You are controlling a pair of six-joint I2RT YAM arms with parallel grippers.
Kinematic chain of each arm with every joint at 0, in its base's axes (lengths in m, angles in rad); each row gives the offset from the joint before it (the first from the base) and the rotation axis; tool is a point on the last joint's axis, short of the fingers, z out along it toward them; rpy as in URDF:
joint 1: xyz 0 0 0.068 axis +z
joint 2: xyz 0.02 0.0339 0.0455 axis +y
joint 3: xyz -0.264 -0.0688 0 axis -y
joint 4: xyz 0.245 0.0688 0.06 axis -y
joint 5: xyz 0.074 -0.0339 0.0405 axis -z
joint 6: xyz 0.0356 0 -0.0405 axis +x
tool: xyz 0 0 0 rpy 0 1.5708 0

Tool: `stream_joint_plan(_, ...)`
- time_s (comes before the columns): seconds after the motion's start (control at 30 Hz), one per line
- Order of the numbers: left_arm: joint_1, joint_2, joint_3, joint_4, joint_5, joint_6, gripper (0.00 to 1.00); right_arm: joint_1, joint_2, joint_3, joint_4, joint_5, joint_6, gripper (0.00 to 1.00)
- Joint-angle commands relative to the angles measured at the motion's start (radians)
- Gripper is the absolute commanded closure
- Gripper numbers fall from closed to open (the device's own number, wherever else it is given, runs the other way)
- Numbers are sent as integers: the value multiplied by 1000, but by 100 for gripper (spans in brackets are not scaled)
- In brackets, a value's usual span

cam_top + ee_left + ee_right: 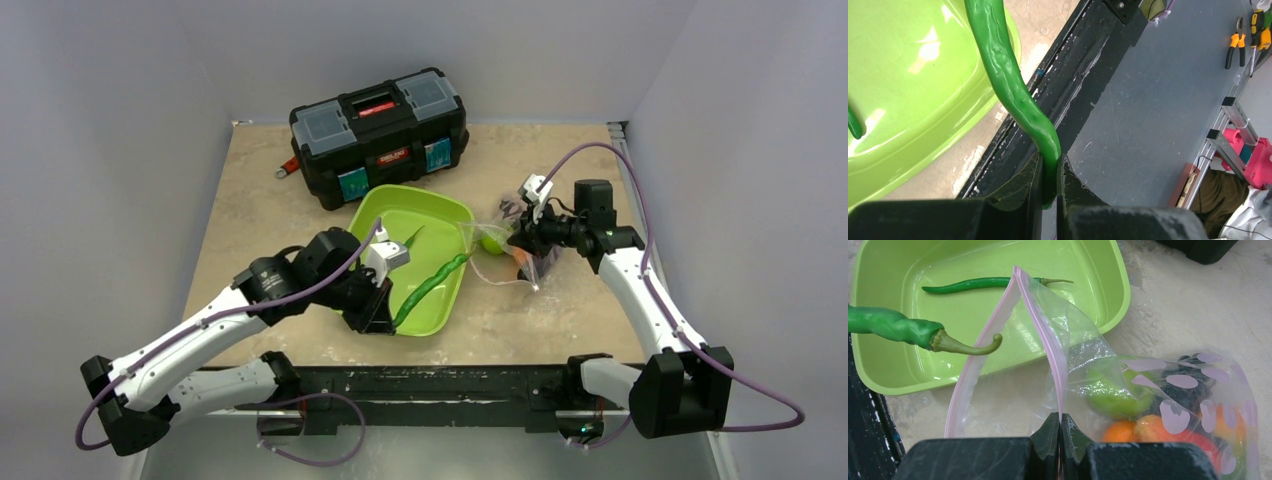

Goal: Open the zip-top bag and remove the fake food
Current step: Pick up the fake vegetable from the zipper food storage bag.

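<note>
The zip-top bag [1083, 350] lies on the table right of the lime-green tray [425, 210], its pink zip strip [1048, 335] parted into an open loop. My right gripper [1060, 422] is shut on that strip and holds one side of the mouth up. Fake food is still inside: a green lime [1118, 395], an orange [1120, 432] and dark berries [1193, 390]. My left gripper [1050, 172] is shut on the tip of a long green chili pepper [1008, 75], held above the tray's near right rim [908, 75]. A thinner green chili pepper lies in the tray.
A black toolbox [380, 135] stands behind the tray at the back of the table. A small red-handled tool [288, 167] lies left of it. The black mounting rail [430, 385] runs along the near edge. Grey walls close in both sides.
</note>
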Motion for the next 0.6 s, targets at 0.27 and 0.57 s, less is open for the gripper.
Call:
stream_joint_plan(0.27,14,-181,-8,-94,-123,25,100,-9,-27,9,37,21,10,100)
stream_joint_plan(0.57,21,-239,17,-155,-315,0,100,-13,-32,9,37,22,11,100)
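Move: The left hand already pinches the long green pepper by its lower end; the middle of the green tray it is bound for lies about 14 cm ahead, 3 cm to the right and 15 cm below. A second green pepper lies in the tray, some 13 cm ahead of this hand and level sideways; the zip-top bag is roughly 20 cm ahead and 28 cm right. From the right hand, holding the bag's mouth, the tray is about 24 cm left and 3 cm back. Still pinching the pepper, the left hand travels about 5 cm left along the tray's near rim, turning counter-clockwise. ##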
